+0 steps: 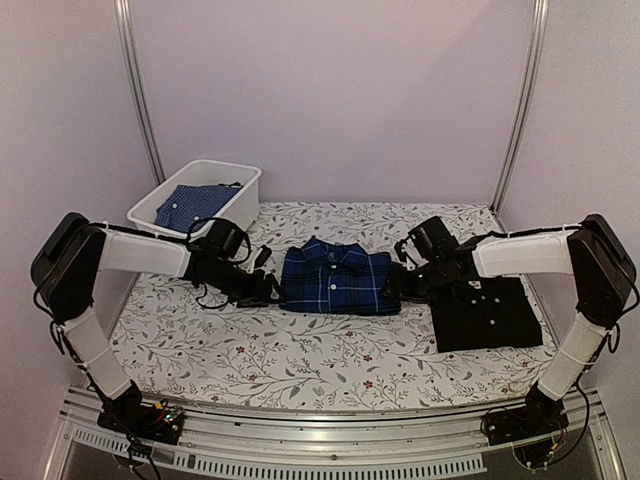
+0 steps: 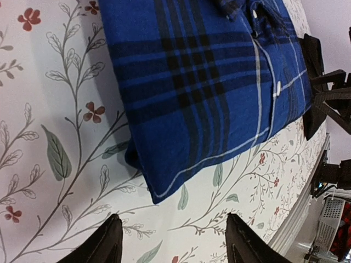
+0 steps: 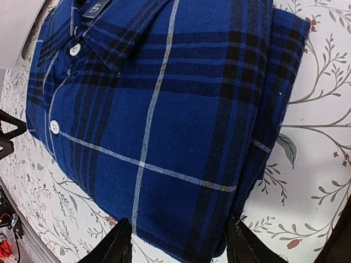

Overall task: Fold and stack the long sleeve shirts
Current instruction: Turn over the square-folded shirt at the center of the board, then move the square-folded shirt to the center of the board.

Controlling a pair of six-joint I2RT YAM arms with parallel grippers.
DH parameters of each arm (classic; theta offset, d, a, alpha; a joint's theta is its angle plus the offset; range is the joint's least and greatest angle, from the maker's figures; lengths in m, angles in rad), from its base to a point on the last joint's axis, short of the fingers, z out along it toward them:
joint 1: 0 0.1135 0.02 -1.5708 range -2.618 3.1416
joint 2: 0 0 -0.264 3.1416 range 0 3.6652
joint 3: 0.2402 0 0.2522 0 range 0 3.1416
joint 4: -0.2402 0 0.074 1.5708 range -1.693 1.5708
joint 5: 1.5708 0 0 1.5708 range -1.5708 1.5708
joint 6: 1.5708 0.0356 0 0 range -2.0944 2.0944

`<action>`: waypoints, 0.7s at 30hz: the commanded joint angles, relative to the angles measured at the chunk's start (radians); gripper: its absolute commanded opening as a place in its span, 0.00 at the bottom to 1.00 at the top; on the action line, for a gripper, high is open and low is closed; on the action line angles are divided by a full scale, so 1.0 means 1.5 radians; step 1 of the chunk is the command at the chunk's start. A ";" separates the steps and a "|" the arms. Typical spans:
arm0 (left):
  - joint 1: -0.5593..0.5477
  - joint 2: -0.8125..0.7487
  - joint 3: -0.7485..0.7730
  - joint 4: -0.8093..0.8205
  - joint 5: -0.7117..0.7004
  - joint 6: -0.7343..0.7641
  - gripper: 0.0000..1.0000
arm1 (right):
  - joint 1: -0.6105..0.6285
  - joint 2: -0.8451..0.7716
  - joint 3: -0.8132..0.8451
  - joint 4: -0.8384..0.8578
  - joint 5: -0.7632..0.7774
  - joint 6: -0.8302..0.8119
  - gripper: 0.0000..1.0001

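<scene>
A folded navy-and-blue plaid shirt (image 1: 335, 278) lies at the middle of the table, collar toward the back. A folded black shirt (image 1: 488, 312) lies to its right. My left gripper (image 1: 268, 290) sits low at the plaid shirt's left edge. In the left wrist view it (image 2: 173, 241) is open, with only tablecloth between the fingers and the shirt's corner (image 2: 159, 186) just ahead. My right gripper (image 1: 392, 285) is at the shirt's right edge. In the right wrist view its (image 3: 178, 244) fingers stand apart on either side of the plaid shirt's (image 3: 164, 109) near corner.
A white bin (image 1: 160, 200) stands at the back left with another blue plaid garment (image 1: 195, 203) inside. The floral tablecloth (image 1: 300, 360) covers the table. Plain walls close in the back and both sides.
</scene>
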 commanded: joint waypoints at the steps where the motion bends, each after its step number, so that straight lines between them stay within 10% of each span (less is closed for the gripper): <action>1: 0.004 -0.032 -0.040 0.115 0.020 0.030 0.64 | 0.020 0.003 -0.021 -0.014 0.028 0.014 0.55; 9: -0.013 0.051 -0.015 0.175 0.027 0.022 0.52 | 0.033 0.004 -0.047 -0.015 0.044 0.042 0.38; 15: -0.038 0.067 -0.006 0.162 0.006 0.007 0.02 | 0.032 0.033 -0.046 0.010 0.060 0.027 0.18; 21: -0.080 -0.014 -0.066 0.085 -0.043 -0.056 0.00 | 0.036 0.097 0.000 0.010 0.050 -0.027 0.05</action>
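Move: The square-folded plaid shirt's near left corner lies about 3 cm to the right of the left hand, level ahead and some 2 cm below. Its near right corner is about 2 cm back from the right hand, straight below it by some 5 cm. The folded black shirt lies about 16 cm right of the right hand and 5 cm back; the white bin stands roughly 14 cm left of the left hand and 18 cm farther out. Both hands pinch the plaid shirt's near corners, left edging 3 cm right and down, right sinking 5 cm. ##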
